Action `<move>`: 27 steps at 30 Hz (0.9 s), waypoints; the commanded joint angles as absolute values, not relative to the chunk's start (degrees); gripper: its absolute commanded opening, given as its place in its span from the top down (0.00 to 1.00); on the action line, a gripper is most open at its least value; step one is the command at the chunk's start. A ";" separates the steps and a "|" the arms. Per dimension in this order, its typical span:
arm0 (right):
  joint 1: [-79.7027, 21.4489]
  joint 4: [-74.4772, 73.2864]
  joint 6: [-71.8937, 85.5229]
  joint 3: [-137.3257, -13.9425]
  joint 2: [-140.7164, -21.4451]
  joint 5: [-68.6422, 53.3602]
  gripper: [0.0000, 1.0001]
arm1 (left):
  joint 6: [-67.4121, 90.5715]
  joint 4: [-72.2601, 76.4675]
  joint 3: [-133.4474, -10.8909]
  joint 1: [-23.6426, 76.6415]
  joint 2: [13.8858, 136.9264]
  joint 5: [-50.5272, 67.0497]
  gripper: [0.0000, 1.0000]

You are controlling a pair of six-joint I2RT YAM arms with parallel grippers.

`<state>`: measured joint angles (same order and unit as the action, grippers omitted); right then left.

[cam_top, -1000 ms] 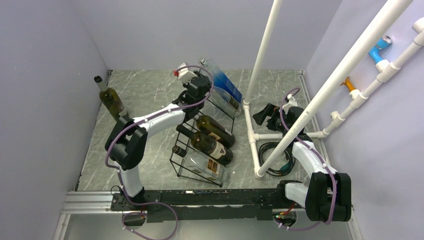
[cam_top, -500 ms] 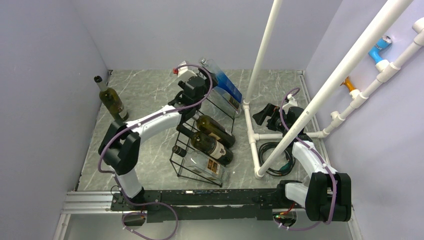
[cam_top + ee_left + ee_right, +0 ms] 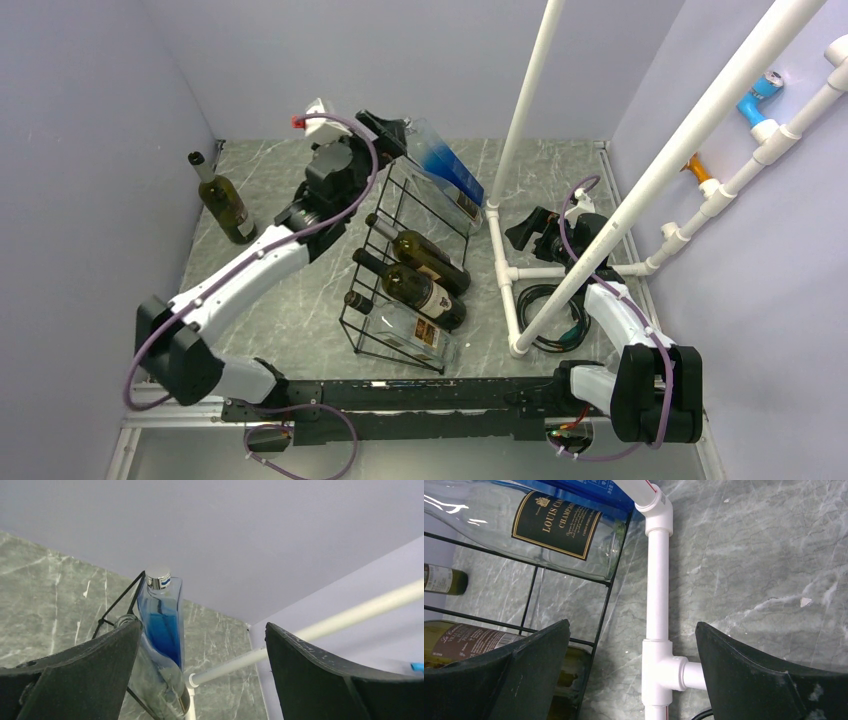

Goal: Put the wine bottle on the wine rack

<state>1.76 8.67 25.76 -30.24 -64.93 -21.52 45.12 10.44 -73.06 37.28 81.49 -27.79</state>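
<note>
The black wire wine rack (image 3: 390,235) stands mid-table with several bottles lying in it. At its far end lie a flat blue bottle (image 3: 447,168) with a silver cap (image 3: 158,576) and a clear labelled bottle (image 3: 549,530). A green wine bottle (image 3: 222,200) stands upright by the left wall. My left gripper (image 3: 385,128) hangs open above the rack's far end, just left of the blue bottle (image 3: 161,622), holding nothing. My right gripper (image 3: 520,232) is open and empty over a white pipe (image 3: 657,605), right of the rack (image 3: 609,610).
A white PVC pipe frame (image 3: 505,270) lies on the table right of the rack, with tall poles (image 3: 530,90) rising from it. A coiled black cable (image 3: 545,305) lies inside the frame. Walls close in on the left, back and right.
My left gripper has opened, and its arm has lifted up and back to the left, away from the bottles at the rack's far end. The right arm has not moved.
</note>
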 commanded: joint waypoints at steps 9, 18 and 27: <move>1.54 10.90 25.75 -30.93 -64.44 -21.75 0.00 | 29.98 0.94 -62.72 33.34 60.08 -23.83 0.00; 1.53 10.32 26.39 -31.36 -63.88 -22.19 0.00 | 21.15 -11.82 -60.34 21.67 45.26 -25.15 0.00; 1.54 5.23 26.84 -33.73 -60.17 -23.03 0.00 | 13.53 -15.60 -64.00 15.56 46.39 -40.23 0.00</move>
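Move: Over at the far left, the green wine bottle still standing on the table is the left hand's next target, about 44 cm to its left, 4 cm farther out and some 23 cm below. The clear bottle already in the rack lies about 9 cm ahead and 10 cm right, 25 cm down; the blue bottle is 18 cm ahead and 13 cm right, similarly low. From the right hand, the standing wine bottle is about 75 cm left and 11 cm ahead. Leaving the clear bottle in the rack behind, the empty left hand sweeps left about 24 cm and back some 12 cm towards the standing green wine bottle, drawing back first and then swinging mostly left, staying high. The wrist turns about 25 degrees counter-clockwise while rolling left side up, and the fingers stay wide open, touching nothing. ##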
